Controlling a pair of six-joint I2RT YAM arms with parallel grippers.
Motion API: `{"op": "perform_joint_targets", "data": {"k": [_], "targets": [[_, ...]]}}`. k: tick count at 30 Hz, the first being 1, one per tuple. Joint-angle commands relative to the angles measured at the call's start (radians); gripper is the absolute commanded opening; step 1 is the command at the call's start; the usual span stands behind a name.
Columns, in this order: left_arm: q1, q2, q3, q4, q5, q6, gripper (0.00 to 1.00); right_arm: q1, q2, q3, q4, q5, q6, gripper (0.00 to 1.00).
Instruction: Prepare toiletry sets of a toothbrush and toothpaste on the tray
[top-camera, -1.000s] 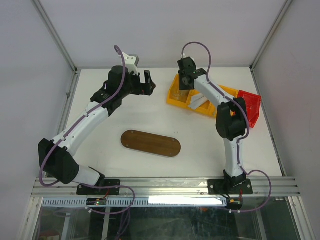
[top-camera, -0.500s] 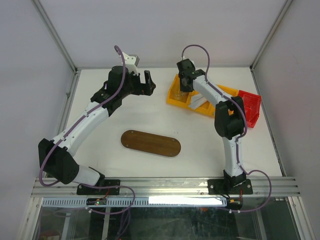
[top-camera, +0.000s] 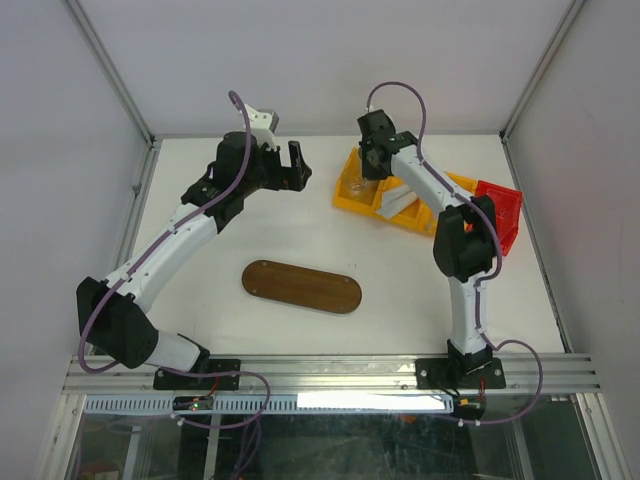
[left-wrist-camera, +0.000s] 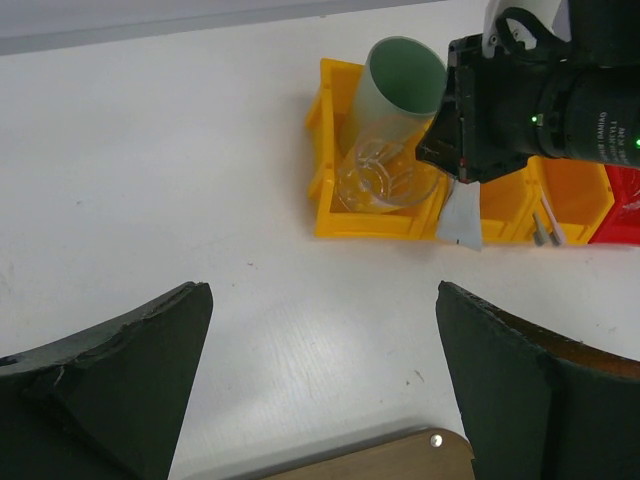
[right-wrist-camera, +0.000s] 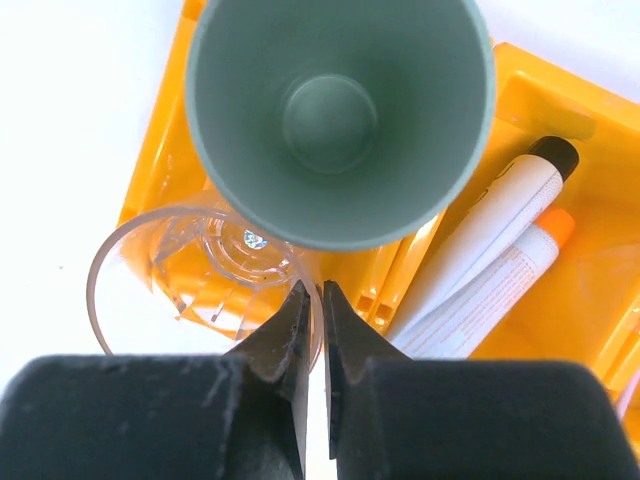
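Note:
The tray (top-camera: 301, 287), a dark brown oval board, lies bare in the middle of the table; its end shows in the left wrist view (left-wrist-camera: 400, 462). Two white toothpaste tubes (right-wrist-camera: 495, 235) lie in a yellow bin compartment, seen also as a white tube end (left-wrist-camera: 462, 215). Thin grey toothbrushes (left-wrist-camera: 545, 228) rest in a compartment further right. My right gripper (right-wrist-camera: 313, 290) is shut on the rim of a clear glass (right-wrist-camera: 200, 265) in the bin's left compartment. My left gripper (left-wrist-camera: 325, 290) hovers open over bare table, left of the bin, holding nothing.
A mint-green cup (right-wrist-camera: 335, 110) leans in the same compartment as the glass. The yellow bin (top-camera: 350, 195) stands at the back right, with a red bin (top-camera: 500, 210) at its right end. Enclosure walls surround the table.
My right gripper's jaws have closed onto the glass rim, and its wrist has shifted slightly over the bin. The left arm has not moved.

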Motion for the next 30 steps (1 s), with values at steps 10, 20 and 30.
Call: {"op": "perform_joint_targets", "data": {"k": [10,20,30], "targets": [[0.076,-0.123,0.007,0.025,-0.070,0.062,0.99,0.085,-0.318,-0.036,-0.040,-0.118,-0.018,0.00],[0.265,-0.265,-0.030,0.054,-0.171,0.092,0.99,0.351,-0.313,-0.038,-0.090,-0.134,0.011,0.00],[0.273,-0.339,-0.092,0.109,-0.332,0.111,0.99,0.536,-0.106,0.105,-0.148,-0.202,0.027,0.00]]}}
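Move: The clear cup is already pinched by its rim in the right hand, low over the yellow box. The tray it is taken to has its middle about 24 cm back, 17 cm left and 11 cm below that hand. The green cup stands only some 5 cm straight ahead; the two toothpaste tubes lie about 6 cm to the right and 1 cm ahead, some 8 cm lower. From the left hand the tray's middle is about 14 cm back, 2 cm right and 26 cm below. The clear cup, still pinched at the rim by the right fingers, is raised about 12 cm from the box, then swung back and left, some 20 cm each way, towards the tray's left end, sinking about 6 cm at the finish as the hand turns counter-clockwise some 35 degrees. The open, empty left hand clears off to its left and up, turning counter-clockwise and tipping upward. ##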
